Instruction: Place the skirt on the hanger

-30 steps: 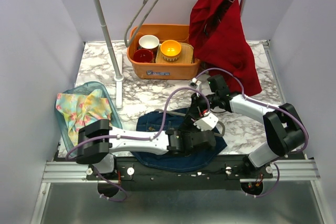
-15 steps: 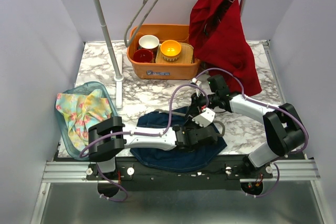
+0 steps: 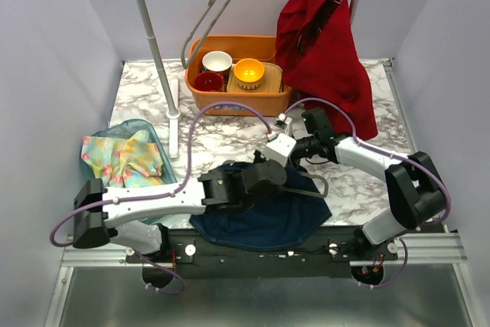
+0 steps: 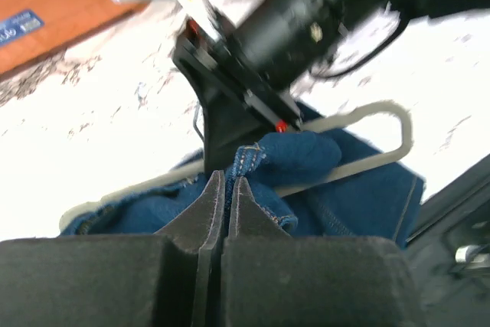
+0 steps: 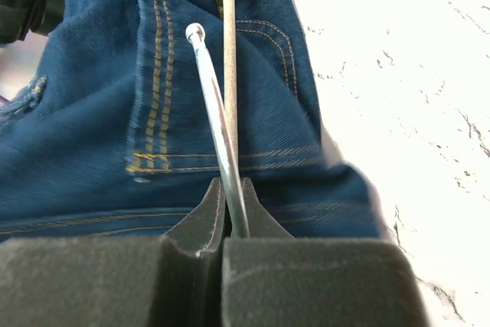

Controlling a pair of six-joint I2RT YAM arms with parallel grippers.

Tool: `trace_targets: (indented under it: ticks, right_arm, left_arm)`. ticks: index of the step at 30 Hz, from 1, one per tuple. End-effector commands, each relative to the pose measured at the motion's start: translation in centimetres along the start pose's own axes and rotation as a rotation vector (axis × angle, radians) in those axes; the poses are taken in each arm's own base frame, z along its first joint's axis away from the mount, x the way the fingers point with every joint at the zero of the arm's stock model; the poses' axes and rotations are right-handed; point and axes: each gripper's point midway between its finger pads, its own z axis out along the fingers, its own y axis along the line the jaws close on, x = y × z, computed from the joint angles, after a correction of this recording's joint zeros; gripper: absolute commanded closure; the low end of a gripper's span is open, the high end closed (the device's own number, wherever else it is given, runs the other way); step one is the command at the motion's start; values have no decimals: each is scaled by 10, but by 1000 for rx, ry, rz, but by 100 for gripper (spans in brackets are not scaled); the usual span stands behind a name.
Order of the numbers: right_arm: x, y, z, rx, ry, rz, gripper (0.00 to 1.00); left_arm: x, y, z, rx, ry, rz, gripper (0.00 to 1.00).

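Observation:
The blue denim skirt (image 3: 260, 216) lies bunched at the table's near edge, with the grey hanger (image 3: 320, 187) partly tucked into it. In the left wrist view my left gripper (image 4: 227, 181) is shut on a fold of the skirt (image 4: 298, 155) at its stitched waist edge, just in front of the hanger's bar (image 4: 387, 106). My right gripper (image 5: 230, 189) is shut on the hanger's metal hook (image 5: 217, 120), which runs across the skirt (image 5: 92, 151). Seen from above, both grippers meet over the skirt's far edge, left gripper (image 3: 277, 170) and right gripper (image 3: 295, 151).
An orange basket (image 3: 237, 101) with bowls stands at the back. A red garment (image 3: 325, 51) and a spare hanger (image 3: 210, 13) hang on the white rack, whose pole (image 3: 157, 59) stands back left. A teal bin (image 3: 122, 162) with colourful cloth sits left.
My left gripper has shut on the skirt's waist edge and moved away from the table's near edge toward the right gripper; the left arm's elbow swung out left. The right arm barely moved.

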Motion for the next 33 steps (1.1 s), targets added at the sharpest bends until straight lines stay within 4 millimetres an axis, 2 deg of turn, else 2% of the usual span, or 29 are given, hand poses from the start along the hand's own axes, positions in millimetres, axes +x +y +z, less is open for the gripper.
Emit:
trace_targets:
  ticks: [1,5,11,16,18,26,27,28,31,32,33]
  right_arm:
    - [1,10,-4,-24,12,-47,99]
    - [-1,16,-4,-37,10,-79,99]
    - [-14,18,-12,-2,-11,-137,99]
    - [-27,23,-25,46,-30,-205,99]
    - [-30,26,-30,53,-35,-241,99]
    - [-39,41,-46,60,-40,-333,99]
    - [-39,45,-48,53,-44,-339,99]
    - [-39,47,-49,44,-45,-344,99]
    - [-43,52,-54,44,-48,-368,99]
    - [-44,54,-55,42,-44,-385,100]
    - [-41,56,-57,43,-31,-380,99]
  left_arm:
    - [-42,-2,-13,133,-108,-111,100]
    - [-62,3,-26,198,-146,-143,100]
    - [-78,-24,-56,424,-160,-128,100]
    - [-67,-45,-84,609,-114,-115,100]
    - [-65,-48,-95,650,-122,-118,100]
    - [-67,-79,-136,886,-168,-115,100]
    - [-65,-84,-136,905,-166,-113,100]
    - [-71,-89,-140,934,-191,-119,100]
    - [-56,-110,-136,1006,-128,-95,100]
    - [-44,-121,-126,1010,-75,-82,100]
    - [-39,-130,-128,1052,-48,-66,100]
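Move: The left hand, already pinching the blue skirt's waistband well above the table, has the hanger's bare right end about 11 cm to its right, 2 cm back and 12 cm lower. The skirt's middle lies some 10 cm back and 3 cm left, about 19 cm below it. From the right hand, which holds the hanger by its hook, the skirt's middle is roughly 13 cm back and 8 cm left, 7 cm lower; the hanger's right end is 8 cm back, 11 cm right, about level. Up first, barely forward, then sweeping back towards the robot while still rising, the left hand carries its pinch of waistband away from the right gripper, about 12 cm back and 9 cm up, drifting slightly right at the end and turning some 40 degrees clockwise. The right hand keeps its grip on the hook and lifts the hanger about 6 cm, rolling so that its forward side rises. ##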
